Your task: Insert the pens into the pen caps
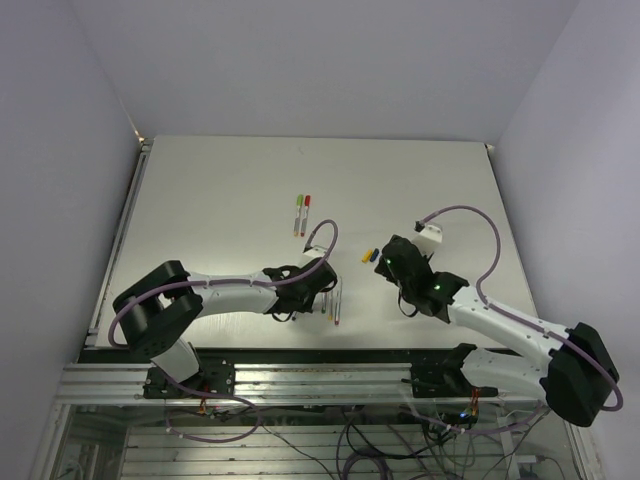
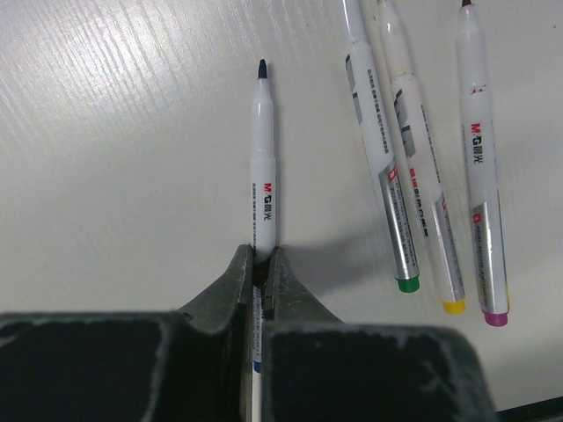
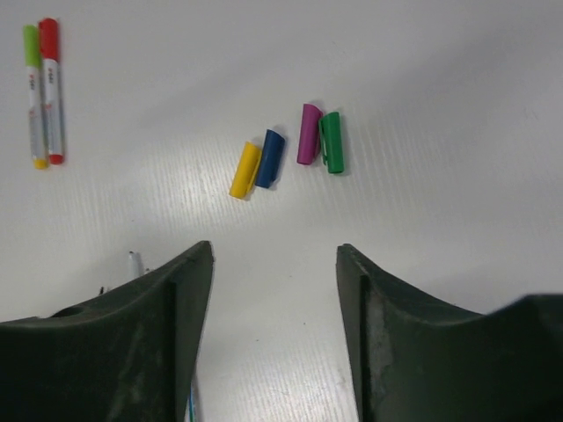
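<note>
My left gripper (image 2: 261, 257) is shut on a white pen (image 2: 262, 167) that lies on the table, its dark tip pointing away. Three more uncapped pens lie to its right, with a green end (image 2: 406, 283), a yellow end (image 2: 453, 306) and a purple end (image 2: 495, 316). In the right wrist view, loose pen caps lie ahead: yellow (image 3: 244, 170), blue (image 3: 270, 158), purple (image 3: 309, 134) and green (image 3: 332, 141). My right gripper (image 3: 274, 255) hangs open over bare table short of them, holding nothing. From above, the left gripper (image 1: 322, 290) and right gripper (image 1: 385, 264) flank the caps (image 1: 368, 256).
Two capped pens lie side by side farther back, one with a light green cap (image 3: 32, 44) and one with a red cap (image 3: 49, 37), also seen from above (image 1: 302, 214). The white table (image 1: 220, 200) ends at a metal rail in front of the arm bases.
</note>
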`<state>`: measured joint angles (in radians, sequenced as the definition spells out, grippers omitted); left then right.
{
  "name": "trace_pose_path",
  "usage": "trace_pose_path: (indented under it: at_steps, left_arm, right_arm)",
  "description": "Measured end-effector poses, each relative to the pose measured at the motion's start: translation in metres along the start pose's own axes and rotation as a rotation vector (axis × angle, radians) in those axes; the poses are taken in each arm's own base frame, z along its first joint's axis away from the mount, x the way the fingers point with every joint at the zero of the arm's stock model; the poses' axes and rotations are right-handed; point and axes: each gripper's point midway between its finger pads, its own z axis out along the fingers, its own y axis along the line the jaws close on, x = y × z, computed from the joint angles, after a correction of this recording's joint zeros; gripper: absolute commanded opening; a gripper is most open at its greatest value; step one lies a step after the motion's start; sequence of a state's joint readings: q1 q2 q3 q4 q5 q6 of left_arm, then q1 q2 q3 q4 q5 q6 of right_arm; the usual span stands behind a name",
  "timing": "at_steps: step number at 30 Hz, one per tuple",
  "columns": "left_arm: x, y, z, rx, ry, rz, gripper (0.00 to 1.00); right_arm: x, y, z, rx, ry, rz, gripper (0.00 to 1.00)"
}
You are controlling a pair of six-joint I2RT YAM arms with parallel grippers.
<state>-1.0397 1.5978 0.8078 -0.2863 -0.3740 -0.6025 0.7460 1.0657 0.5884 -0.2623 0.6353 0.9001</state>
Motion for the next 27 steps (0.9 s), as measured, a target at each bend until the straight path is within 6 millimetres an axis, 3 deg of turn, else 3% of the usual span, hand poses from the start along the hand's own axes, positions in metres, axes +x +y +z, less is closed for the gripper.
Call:
trace_pose_path:
  at_steps: [9,15,22,27]
  left_arm:
    - [-0.005,0.0,-0.004,0.006,-0.023,0.001,0.07]
    - [-0.025,0.0,-0.012,0.039,-0.081,-0.046,0.07]
    - [-0.034,0.023,-0.017,0.056,-0.12,-0.132,0.07]
    - [-0.034,0.039,-0.021,0.078,-0.139,-0.192,0.07]
  right_arm:
    - [0.011,0.011,0.024,0.071,0.059,-0.122,0.41]
    - [0.014,0.01,0.049,0.111,0.095,-0.172,0.4]
    - [0.013,0.012,0.071,0.098,0.125,-0.175,0.35]
    - [0.024,0.016,0.084,0.084,0.162,-0.2,0.33]
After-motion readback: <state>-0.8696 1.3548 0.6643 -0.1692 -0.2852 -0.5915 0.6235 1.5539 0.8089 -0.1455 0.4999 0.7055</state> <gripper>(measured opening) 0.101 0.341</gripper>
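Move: Ahead of the open right hand, some 8 cm out, 2 cm left and 10 cm below, lies the blue cap. The yellow cap is about 2 cm left of it and 1 cm nearer, the purple one some 3 cm to its right and 1 cm farther out. From the left hand, already pinching the blue pen at table height, the blue cap is roughly 12 cm ahead and 15 cm right; the green-ended pen lies about 5 cm right and 2 cm ahead. Reaching forward about 6 cm and sinking as much, with some 2 cm of leftward drift, the right hand closes in on the blue cap, tipping some 10 degrees further down, dropping its left side and narrowing its still-open fingers. The left hand keeps its pinch on the blue pen and, after a slow start, lifts it nearly 4 cm, first forward, then also left, away from the three loose pens, rolling its left side down. ##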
